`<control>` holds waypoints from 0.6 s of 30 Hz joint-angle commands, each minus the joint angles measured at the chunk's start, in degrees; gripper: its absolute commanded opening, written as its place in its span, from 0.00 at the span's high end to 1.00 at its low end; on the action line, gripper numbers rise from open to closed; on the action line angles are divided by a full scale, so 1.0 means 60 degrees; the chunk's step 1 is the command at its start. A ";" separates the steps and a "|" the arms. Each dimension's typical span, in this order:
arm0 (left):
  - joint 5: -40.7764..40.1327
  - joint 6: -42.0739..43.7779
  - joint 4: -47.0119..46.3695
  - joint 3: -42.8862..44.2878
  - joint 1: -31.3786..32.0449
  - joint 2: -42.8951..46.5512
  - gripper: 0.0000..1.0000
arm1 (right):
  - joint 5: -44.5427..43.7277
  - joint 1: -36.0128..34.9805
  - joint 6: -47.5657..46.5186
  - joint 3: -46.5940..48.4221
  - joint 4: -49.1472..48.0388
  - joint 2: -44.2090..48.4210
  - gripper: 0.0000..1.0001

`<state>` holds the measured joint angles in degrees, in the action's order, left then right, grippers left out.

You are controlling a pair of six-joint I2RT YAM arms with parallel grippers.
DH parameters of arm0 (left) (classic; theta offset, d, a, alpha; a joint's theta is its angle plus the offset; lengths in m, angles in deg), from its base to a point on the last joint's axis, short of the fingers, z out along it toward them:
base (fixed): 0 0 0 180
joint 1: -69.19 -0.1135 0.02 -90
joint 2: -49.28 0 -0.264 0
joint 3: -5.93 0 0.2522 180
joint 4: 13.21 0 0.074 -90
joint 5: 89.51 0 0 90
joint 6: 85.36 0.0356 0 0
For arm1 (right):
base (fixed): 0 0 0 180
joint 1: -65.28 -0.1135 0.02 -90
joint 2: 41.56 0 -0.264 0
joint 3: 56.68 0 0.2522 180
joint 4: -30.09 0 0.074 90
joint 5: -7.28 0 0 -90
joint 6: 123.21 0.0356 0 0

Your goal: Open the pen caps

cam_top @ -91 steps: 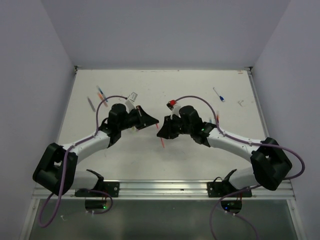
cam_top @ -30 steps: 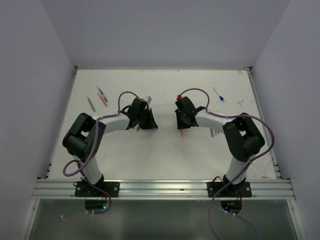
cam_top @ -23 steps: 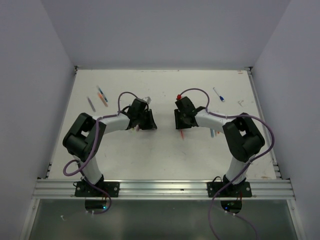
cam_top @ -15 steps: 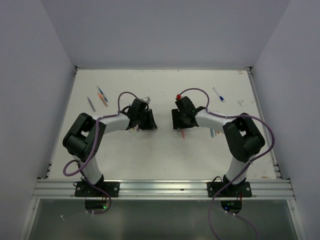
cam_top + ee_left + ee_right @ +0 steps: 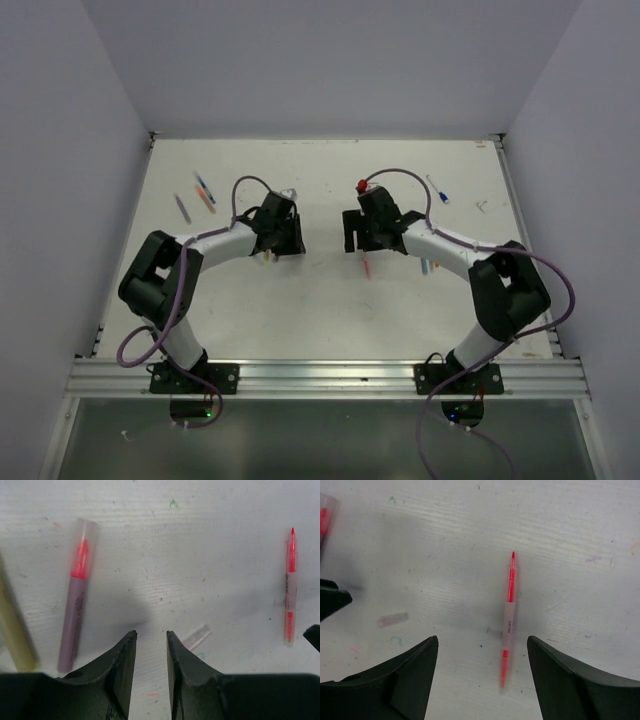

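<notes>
An uncapped red pen point(image 5: 509, 622) lies flat on the white table, just ahead of my right gripper point(image 5: 482, 640), whose jaws stand wide open and empty. From above the same red pen point(image 5: 366, 268) lies just near of that gripper point(image 5: 350, 232). A clear pen cap point(image 5: 196, 637) lies loose on the table beside the right finger of my left gripper point(image 5: 150, 635), which is open a little with nothing between its fingers. The cap point(image 5: 392, 619) also shows left of the pen. A capped pink-and-grey pen point(image 5: 75, 615) lies to the left.
A yellowish pen point(image 5: 15, 635) lies at the far left of the left wrist view. From above, pens point(image 5: 205, 190) lie at the back left, a blue pen point(image 5: 437, 188) at the back right, and more pens point(image 5: 425, 266) under the right arm.
Both grippers have opened, the right one wide. The red pen and its clear cap have been let go and now lie apart on the table. Both grippers moved lower.
</notes>
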<state>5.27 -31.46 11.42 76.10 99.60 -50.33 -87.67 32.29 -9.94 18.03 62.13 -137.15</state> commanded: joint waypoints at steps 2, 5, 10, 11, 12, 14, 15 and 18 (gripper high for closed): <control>-0.1980 0.0844 0.1233 0.1087 -0.0015 0.0694 0.66 | 0.0063 0.0035 -0.0172 -0.0386 0.0132 0.0960 0.23; -0.2961 0.1050 0.1862 0.1395 -0.0030 0.0533 0.65 | 0.0312 0.0035 -0.0172 -0.0665 0.0117 0.1370 0.23; -0.3374 0.1299 0.2128 0.1688 -0.0132 0.0153 0.65 | 0.0590 0.0035 -0.0245 -0.0958 0.0058 0.1796 0.23; -0.3389 0.1415 0.2128 0.1732 -0.0190 0.0094 0.65 | 0.0663 0.0035 -0.0245 -0.1060 -0.0014 0.1840 0.23; -0.3447 0.1431 0.2157 0.1805 -0.0220 0.0021 0.65 | 0.0722 0.0020 -0.0230 -0.1119 -0.0058 0.1898 0.23; -0.3578 0.1533 0.2128 0.1879 -0.0322 -0.0155 0.65 | 0.0796 0.0035 -0.0245 -0.1265 -0.0233 0.2030 0.23; -0.3594 0.1606 0.2085 0.1908 -0.0352 -0.0214 0.65 | 0.0781 0.0035 -0.0245 -0.1295 -0.0249 0.2089 0.23; -0.3390 0.1855 0.1866 0.1952 -0.0469 -0.0448 0.65 | 0.1015 0.0035 -0.0274 -0.1398 -0.0293 0.2148 0.23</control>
<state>-13.29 -23.13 22.96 85.43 97.72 -51.75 -83.80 32.31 -10.40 10.21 62.22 -126.57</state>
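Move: The pink marker, its clear cap at the far end, lies about 6 cm to the left hand's left and 5 cm ahead, some 2 cm below. Beyond it, the yellow marker is about 11 cm left and 6 ahead of the hand, the blue one 13 left and 9 ahead. The loose cap lies 3 cm right, level with the hand. From the right hand, the pink marker is 21 cm left and 4 ahead; the uncapped red pen is right below, about 5 cm down. The left hand leaves the loose cap and arcs about 6 cm left and 4 cm forward to come over the pink marker, rising nearly 4 cm first and then sinking about 2, its fingertips swinging some 20 degrees to the left from their rightward slant while the fingers stay part-open and empty. The right hand, fingers still wide open, climbs about 2 cm off the uncapped red pen and then draws back some 3.5 cm towards its base, touching nothing. ##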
